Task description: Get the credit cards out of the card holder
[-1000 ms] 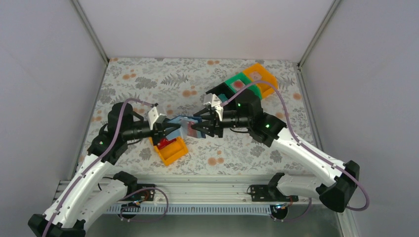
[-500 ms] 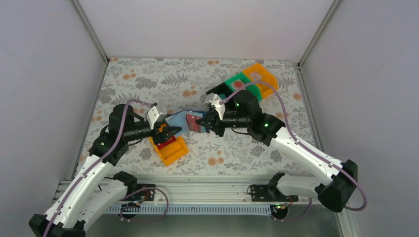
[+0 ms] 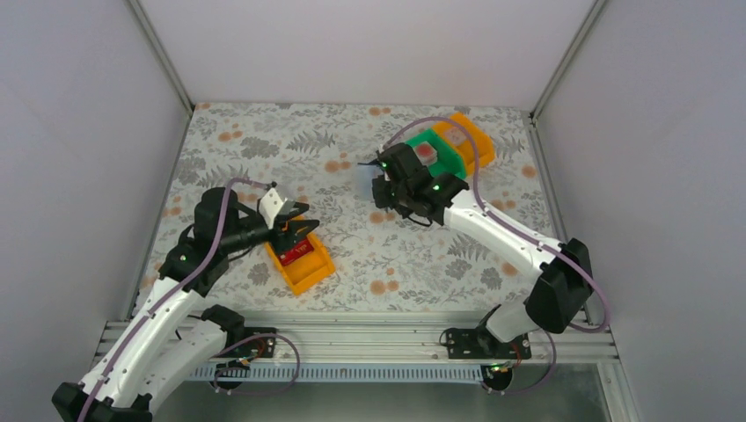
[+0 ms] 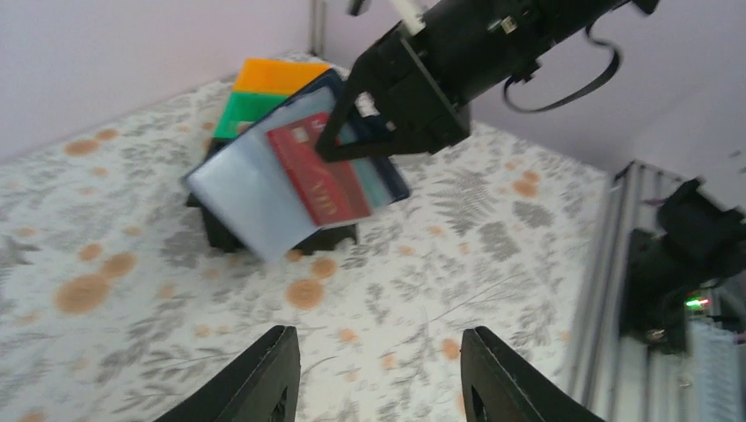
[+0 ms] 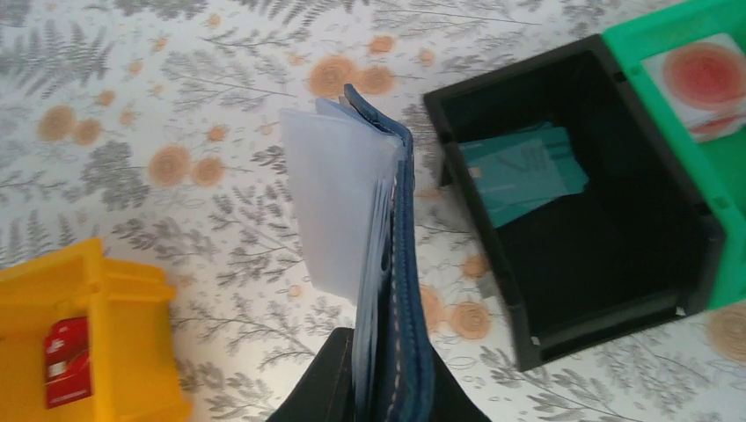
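My right gripper (image 5: 391, 352) is shut on the lower edge of the dark navy card holder (image 5: 405, 255) and holds it upright, its pale clear sleeves (image 5: 339, 198) fanned to the left. In the left wrist view a red credit card (image 4: 321, 171) shows in a sleeve of the card holder (image 4: 255, 189). A teal card (image 5: 523, 180) lies in the black bin (image 5: 607, 327) right of the holder. Another red card (image 5: 66, 360) lies in the near orange bin (image 5: 106, 290). My left gripper (image 4: 378, 352) is open and empty, hovering over that orange bin (image 3: 303, 268).
A green bin (image 5: 669, 25) with a pinkish-white card (image 5: 708, 75) stands behind the black one. A second orange bin (image 3: 471, 136) sits at the back right. The floral tabletop (image 3: 264, 149) is walled on three sides.
My left gripper opened, let go of the card holder and stayed nearly in place over the near orange bin. My right gripper shut on the holder and carried it back and right, beside the black bin.
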Action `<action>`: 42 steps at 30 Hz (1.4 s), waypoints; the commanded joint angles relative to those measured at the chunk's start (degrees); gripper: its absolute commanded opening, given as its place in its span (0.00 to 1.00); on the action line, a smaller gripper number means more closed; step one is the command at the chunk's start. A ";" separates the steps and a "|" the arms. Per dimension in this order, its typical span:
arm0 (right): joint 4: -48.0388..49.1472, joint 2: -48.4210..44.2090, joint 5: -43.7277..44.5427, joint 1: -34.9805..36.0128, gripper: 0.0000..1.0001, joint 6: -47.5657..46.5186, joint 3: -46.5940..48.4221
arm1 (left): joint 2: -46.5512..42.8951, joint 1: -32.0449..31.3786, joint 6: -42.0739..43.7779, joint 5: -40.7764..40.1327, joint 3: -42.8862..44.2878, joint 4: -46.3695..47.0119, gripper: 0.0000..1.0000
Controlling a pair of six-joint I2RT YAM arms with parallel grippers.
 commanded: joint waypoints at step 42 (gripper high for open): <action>22.08 -12.51 -54.61 5.70 0.04 -29.56 -10.02 | -0.65 0.77 -2.50 22.96 -1.43 8.17 0.02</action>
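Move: The red card still sits in the open card holder hanging from the right fingers, its middle some 3 cm left of them, 2 cm ahead and 3 cm lower. From the empty, half-open left hand that card is about 13 cm ahead, 13 cm right and 9 cm down. The orange tray lies under the left hand, 2 cm ahead, 5 cm left and 24 cm down; the black bin is 13 cm ahead, 9 cm right and 18 cm below the right hand. The right hand keeps its pinch on the card holder and swings it back about 16 cm, up and left towards the left hand, turning some 65 degrees counter-clockwise as its fingers tip up nearer level. The left hand eases back about 5 cm and a little right, turns slightly clockwise, narrows its fingers while the holder comes in, then at the end shuts them on the edge of the red card. ##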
